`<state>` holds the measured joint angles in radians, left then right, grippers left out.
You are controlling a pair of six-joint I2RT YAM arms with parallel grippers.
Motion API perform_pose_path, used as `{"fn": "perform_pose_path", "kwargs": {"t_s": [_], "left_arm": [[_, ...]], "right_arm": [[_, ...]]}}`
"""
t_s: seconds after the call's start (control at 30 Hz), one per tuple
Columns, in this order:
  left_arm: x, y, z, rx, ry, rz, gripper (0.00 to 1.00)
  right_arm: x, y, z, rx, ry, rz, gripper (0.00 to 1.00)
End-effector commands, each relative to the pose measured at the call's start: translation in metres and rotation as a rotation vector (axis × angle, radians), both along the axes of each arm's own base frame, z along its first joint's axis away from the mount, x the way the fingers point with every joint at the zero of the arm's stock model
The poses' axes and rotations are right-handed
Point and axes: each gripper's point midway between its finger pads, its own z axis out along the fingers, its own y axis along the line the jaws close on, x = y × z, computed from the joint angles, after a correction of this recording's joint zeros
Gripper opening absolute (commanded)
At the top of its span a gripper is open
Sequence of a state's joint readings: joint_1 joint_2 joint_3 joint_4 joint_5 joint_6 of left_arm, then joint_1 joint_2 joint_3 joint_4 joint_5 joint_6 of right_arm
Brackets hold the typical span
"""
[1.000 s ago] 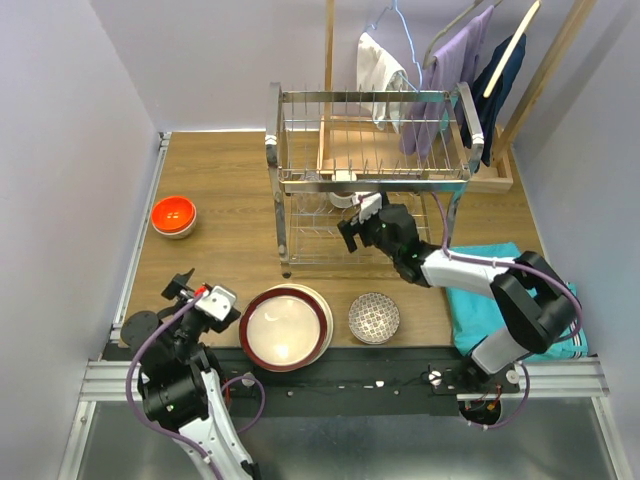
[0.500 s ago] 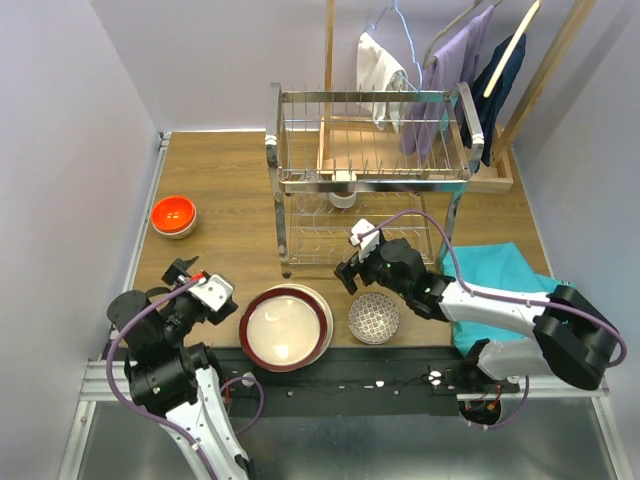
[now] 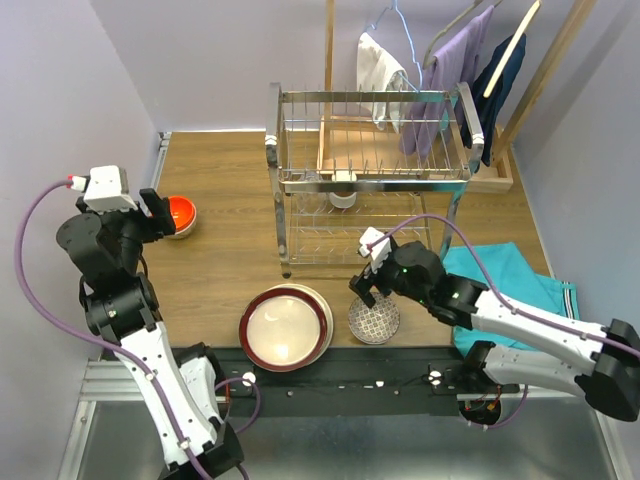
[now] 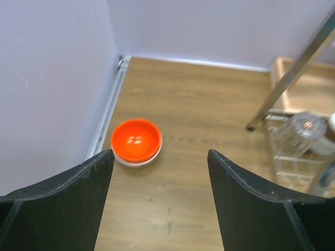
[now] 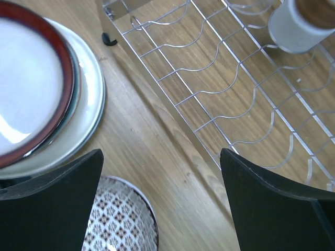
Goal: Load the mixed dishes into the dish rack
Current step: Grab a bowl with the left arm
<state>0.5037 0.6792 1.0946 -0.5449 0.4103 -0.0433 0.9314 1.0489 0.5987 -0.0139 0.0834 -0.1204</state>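
Note:
The dish rack [image 3: 370, 180] stands at the back of the table, with a beige cup [image 5: 306, 21] and a clear glass [image 4: 301, 130] on its lower tier. An orange bowl [image 3: 172, 215] sits at the left by the wall. My left gripper [image 3: 155, 212] hovers high up and well short of it, open and empty; in the left wrist view the orange bowl [image 4: 136, 141] lies ahead of the left gripper [image 4: 159, 152]. A stack of plates [image 3: 286, 326], dark-red-rimmed on top, sits near the front. My right gripper [image 3: 362, 288] is open over the patterned bowl [image 3: 374, 318], between the patterned bowl [image 5: 123, 219] and the rack's wires [image 5: 235, 94].
A wooden hanger stand with hanging clothes [image 3: 440, 70] rises behind the rack. A teal cloth [image 3: 500, 285] lies at the right under my right arm. The purple wall and a metal rail [image 4: 107, 112] run close along the left of the orange bowl.
My left arm rose from the near edge and swung left and back toward the orange bowl. My right gripper drew out of the rack's lower tier toward the patterned bowl.

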Motion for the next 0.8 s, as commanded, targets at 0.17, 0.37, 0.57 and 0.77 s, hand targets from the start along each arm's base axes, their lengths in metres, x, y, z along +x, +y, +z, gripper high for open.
{"fn": "perform_pose_path", "kwargs": {"t_s": [0.17,0.37,0.57,0.77], "left_arm": [[-0.034,-0.075,0.039,-0.076,-0.123,-0.293,0.79],[0.010,0.008,0.062,-0.294,-0.098,0.129,0.76],[0.041,0.030,0.130,-0.360,-0.298,0.183,0.78],[0.102,0.007,0.126,-0.204,-0.190,0.190,0.82]], "right_arm": [[-0.068,-0.031,0.059,-0.102,0.043,0.291,1.00],[-0.078,-0.056,0.103,-0.068,-0.138,0.325,1.00],[-0.032,-0.095,0.150,-0.262,-0.329,0.137,1.00],[0.004,-0.155,0.183,-0.462,-0.451,-0.144,1.00]]}}
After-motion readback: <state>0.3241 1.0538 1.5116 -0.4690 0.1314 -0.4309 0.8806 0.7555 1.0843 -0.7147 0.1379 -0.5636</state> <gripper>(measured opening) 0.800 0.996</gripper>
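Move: The orange bowl, nested in a white one, lies about 22 cm ahead of my left hand, some 5 cm to its left and 33 cm below. The dish rack's near left foot stands about 8 cm ahead and 24 cm right of my left hand, and the plate stack is about 4 cm back and 24 cm right, both some 35 cm down. From my right hand the orange bowl is about 48 cm left, 25 cm ahead and 11 cm lower. I lift my empty left hand about 10 cm, first swinging a little back and right, then forward and left again, finishing some 8 cm farther out and higher above the bowls. My wrist rolls left side down about 20 degrees and tips up a bit; the fingers stay open. My open right hand rises some 16 cm and draws away to the right, clear of the patterned bowl. ##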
